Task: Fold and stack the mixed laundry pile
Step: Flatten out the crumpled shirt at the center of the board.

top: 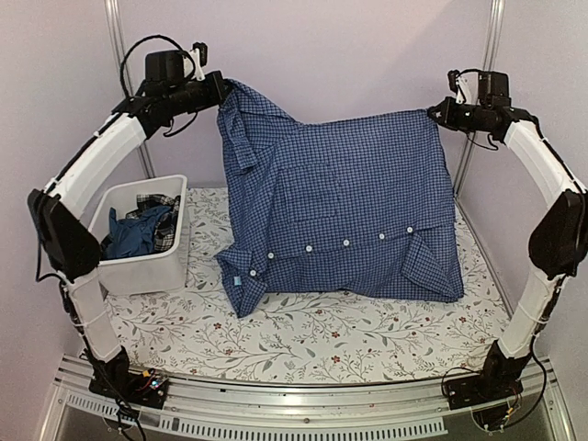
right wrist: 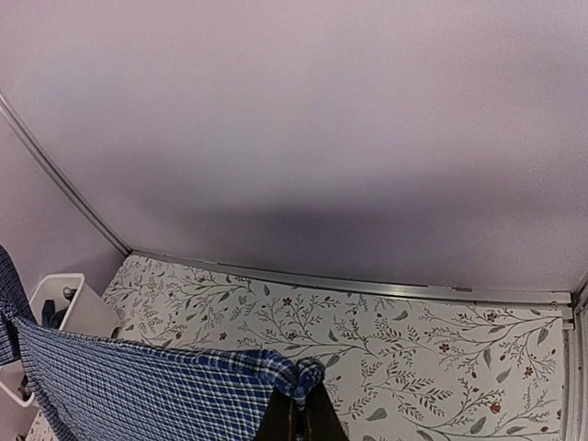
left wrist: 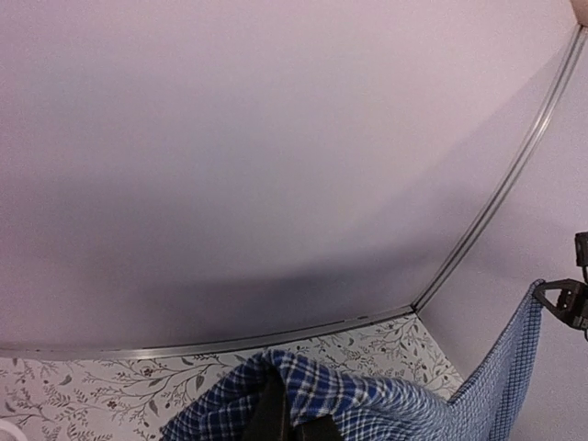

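A blue-and-white checked button-up shirt [top: 340, 207] hangs spread like a curtain above the floral tablecloth, its lower edge touching the cloth. My left gripper [top: 220, 90] is shut on the shirt's upper left corner, high at the back left. My right gripper [top: 434, 113] is shut on the upper right corner. In the left wrist view the checked cloth [left wrist: 367, 400] bunches round my fingers [left wrist: 271, 413]. The right wrist view shows a knot of shirt [right wrist: 308, 375] pinched at my closed fingers [right wrist: 292, 424]. A dark blue T-shirt [top: 133, 234] and a black-and-white plaid piece [top: 158, 204] lie in the tub.
A white plastic tub [top: 147, 271] stands on the left of the floral tablecloth [top: 322, 335]. Pale walls close in the back and both sides, with metal posts [top: 119, 55] at the corners. A metal rail [top: 303, 404] runs along the near edge.
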{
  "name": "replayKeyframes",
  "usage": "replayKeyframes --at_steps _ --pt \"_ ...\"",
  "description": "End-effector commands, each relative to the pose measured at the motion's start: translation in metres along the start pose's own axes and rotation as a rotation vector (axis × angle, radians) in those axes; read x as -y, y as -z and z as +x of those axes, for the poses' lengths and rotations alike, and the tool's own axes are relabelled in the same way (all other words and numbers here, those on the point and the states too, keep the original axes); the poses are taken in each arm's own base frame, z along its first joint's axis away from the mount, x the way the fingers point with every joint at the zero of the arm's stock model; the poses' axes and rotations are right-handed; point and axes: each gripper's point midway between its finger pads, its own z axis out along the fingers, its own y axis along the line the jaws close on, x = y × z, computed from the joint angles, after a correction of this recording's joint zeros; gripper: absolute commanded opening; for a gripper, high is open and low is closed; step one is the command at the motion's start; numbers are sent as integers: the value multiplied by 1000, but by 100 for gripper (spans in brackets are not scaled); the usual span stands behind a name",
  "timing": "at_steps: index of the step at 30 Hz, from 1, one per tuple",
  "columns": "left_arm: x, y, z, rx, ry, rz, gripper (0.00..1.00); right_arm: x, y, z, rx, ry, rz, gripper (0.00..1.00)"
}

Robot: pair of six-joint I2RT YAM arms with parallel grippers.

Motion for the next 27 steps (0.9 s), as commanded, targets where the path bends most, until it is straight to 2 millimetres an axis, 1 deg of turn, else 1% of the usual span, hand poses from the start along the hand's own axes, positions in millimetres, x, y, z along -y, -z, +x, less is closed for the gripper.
replayKeyframes --at_steps 1,2,3,4,5,6,7,8,9,10,11,12,13,14,15,16,17,18,19,20,21,22,24,25,26,27 --pt "-15 -23 -70 166 57 67 0 6 -7 -85 212 16 53 0" --pt "-6 -17 -94 227 43 118 0 -6 1 -109 277 33 20 0" --pt "9 -1 -123 308 18 176 0 -15 6 -128 335 39 -21 0" --pt "26 19 -149 386 -10 240 0 -31 16 -148 402 69 -80 0" --pt "47 47 -172 470 -49 318 0 -52 30 -162 457 102 -167 0" --pt "62 69 -186 532 -80 366 0 -72 50 -179 538 146 -230 0" --pt "76 101 -205 625 -115 406 0 -91 64 -184 578 173 -312 0" --pt "82 121 -212 672 -140 416 0 -116 96 -195 658 226 -380 0" --pt "85 137 -215 702 -166 414 0 -127 107 -194 690 256 -421 0" --pt "85 149 -216 719 -186 396 0 -138 123 -194 718 281 -446 0" --pt "80 149 -209 702 -199 374 0 -143 133 -191 725 293 -451 0" --pt "76 147 -199 673 -211 357 0 -134 120 -178 681 272 -436 0" --pt "68 138 -182 616 -208 336 0 -124 106 -165 633 268 -411 0" --pt "60 126 -160 545 -204 326 0 -112 86 -144 563 246 -394 0" --pt "53 116 -135 472 -204 321 0 -98 66 -117 485 225 -376 0" --pt "41 104 -104 390 -184 300 0 -86 49 -89 413 200 -360 0" --pt "31 98 -75 315 -144 289 0 -71 30 -54 322 167 -343 0" --pt "18 87 -30 203 -112 283 0 -62 20 -23 238 129 -338 0" --pt "14 86 0 123 -104 282 0 -54 10 10 152 88 -342 0" --pt "9 88 35 18 -85 255 0 -46 4 44 72 47 -333 0" --pt "9 94 63 -45 -64 258 0 -37 2 71 12 6 -310 0" --pt "14 106 83 -82 -49 282 0 -31 6 94 -28 -25 -282 0" --pt "25 128 121 -163 -50 294 0 -22 15 130 -84 -52 -231 0" --pt "31 140 135 -202 -51 298 0 -23 25 140 -93 -47 -213 0" --pt "34 148 155 -263 -47 299 0 -20 29 152 -120 -53 -198 0" --pt "33 154 174 -319 -48 282 0 -19 34 162 -147 -45 -188 0"
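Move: Below and some 10 cm back from both raised hands, which still hold the shirt by its top corners, lies the board's centre: about 20 cm to the left hand's right and 47 cm down, and about 32 cm to the right hand's left and 40 cm down. The white bin stands roughly 28 cm left of the left hand, 12 cm back and 37 cm below. The hanging hem's middle is about 23 cm back, 22 cm left and 38 cm below the right hand. Snapping the shirt like a sheet, both hands keep their pinch, push forward about 8 cm, then swing up about 20 cm above their start while drawing back, wrists tipping up some 40 degrees. They then whip down more than 30 cm towards the board, wrists tipping back down, the left ending farther back and turned slightly clockwise. ##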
